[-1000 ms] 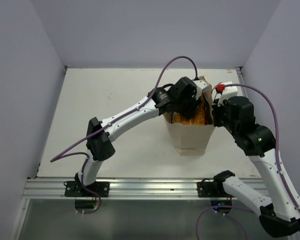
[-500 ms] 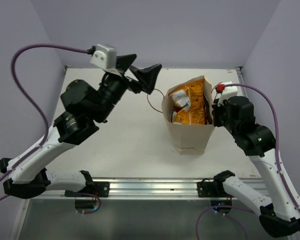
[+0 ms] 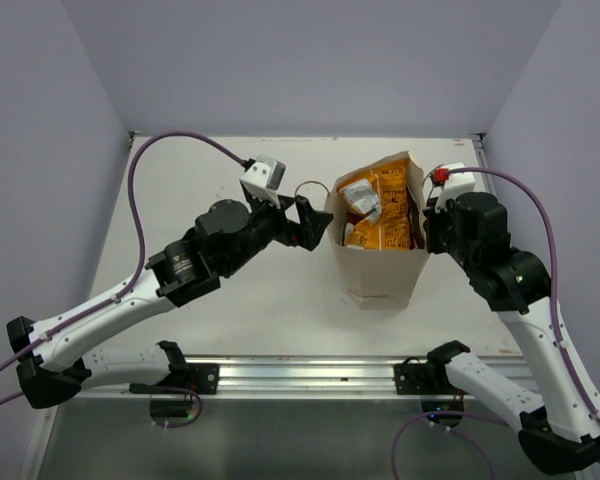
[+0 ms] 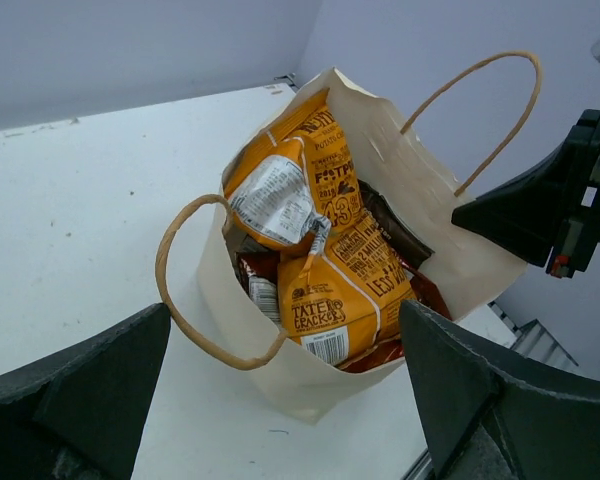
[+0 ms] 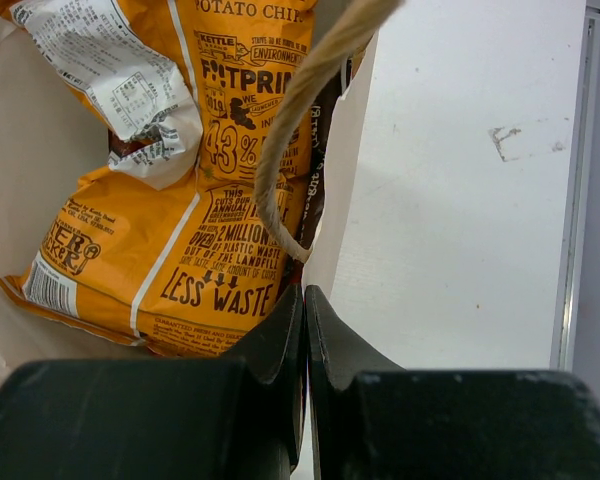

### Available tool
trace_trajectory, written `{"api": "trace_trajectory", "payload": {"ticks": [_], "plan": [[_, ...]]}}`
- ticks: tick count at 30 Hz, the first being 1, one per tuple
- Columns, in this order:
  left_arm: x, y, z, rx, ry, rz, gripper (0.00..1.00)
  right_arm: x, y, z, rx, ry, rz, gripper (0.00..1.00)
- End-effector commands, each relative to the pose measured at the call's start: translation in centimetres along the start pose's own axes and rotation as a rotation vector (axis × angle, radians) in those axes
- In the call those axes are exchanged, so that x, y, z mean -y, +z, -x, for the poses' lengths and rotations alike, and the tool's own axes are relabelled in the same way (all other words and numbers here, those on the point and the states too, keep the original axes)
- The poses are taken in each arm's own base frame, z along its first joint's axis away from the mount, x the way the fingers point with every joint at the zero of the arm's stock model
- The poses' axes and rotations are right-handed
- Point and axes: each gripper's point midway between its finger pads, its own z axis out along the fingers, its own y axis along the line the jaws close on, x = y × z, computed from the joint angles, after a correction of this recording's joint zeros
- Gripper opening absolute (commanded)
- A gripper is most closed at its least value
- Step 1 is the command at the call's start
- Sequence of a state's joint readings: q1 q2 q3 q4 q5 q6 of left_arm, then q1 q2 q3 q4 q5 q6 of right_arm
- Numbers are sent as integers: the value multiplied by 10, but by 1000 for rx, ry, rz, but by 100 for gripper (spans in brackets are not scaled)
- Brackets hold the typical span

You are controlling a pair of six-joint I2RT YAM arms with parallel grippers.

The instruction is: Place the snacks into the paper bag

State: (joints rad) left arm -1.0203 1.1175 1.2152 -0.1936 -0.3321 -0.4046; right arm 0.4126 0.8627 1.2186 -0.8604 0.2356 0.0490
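Note:
The beige paper bag [image 3: 385,280] stands upright right of the table's middle, its mouth open. Several snacks lie inside: two orange packets [image 4: 345,290] on top, one showing its white back [image 4: 275,200], with a dark brown packet [image 4: 390,225] and a red-orange one [image 4: 420,295] under them. My left gripper [image 3: 305,222] hangs open and empty just left of the bag, beside the near loop handle [image 4: 180,300]. My right gripper [image 5: 304,292] is shut on the bag's right rim [image 5: 345,150], under the other handle [image 5: 300,110].
White tabletop [image 3: 210,190] runs to the left and behind the bag. Grey walls close in on three sides. A metal rail [image 3: 300,375] lines the near edge, and the table's right edge [image 5: 570,200] lies close to the bag.
My left gripper opened inside the bag, left an orange packet there, rose up and left, then came down beside the bag's left handle. The right arm and the bag stayed put.

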Motion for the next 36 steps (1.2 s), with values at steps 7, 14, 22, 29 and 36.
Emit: {"api": "trace_trajectory", "payload": {"ticks": [7,14,22,29,36], "plan": [[22,16,-30,-55,-170,-128,100,-5,-10,18,77,15,35,6],[8,27,-48,-83,-151,-60,100,-4,-11,19,80,16,33,6],[-4,44,-74,-125,-123,-18,100,-4,-10,18,80,16,35,6],[-8,50,-64,-109,-117,27,64,-5,-10,18,77,15,35,5],[-12,38,-49,-82,-83,57,8,-6,-6,17,68,13,37,5]]}}
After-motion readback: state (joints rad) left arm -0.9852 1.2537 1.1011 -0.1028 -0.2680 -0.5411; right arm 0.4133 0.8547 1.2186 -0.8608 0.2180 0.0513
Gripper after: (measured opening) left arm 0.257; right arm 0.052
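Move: The paper bag's left rim, by its handle's near foot, is about 9 cm below the left hand, some 4 cm right and 2 cm ahead. The bag's left handle loops about 5 cm ahead, 2 cm right and 7 cm down; the orange snack pack is roughly 4 cm ahead, 13 cm right and 14 cm down. From the right hand that rim lies about 19 cm left, 1 cm ahead and level in height. Left hand sinks about 10 cm, drifting right, then rises 2 cm as its fingers close on the bag's left rim. ##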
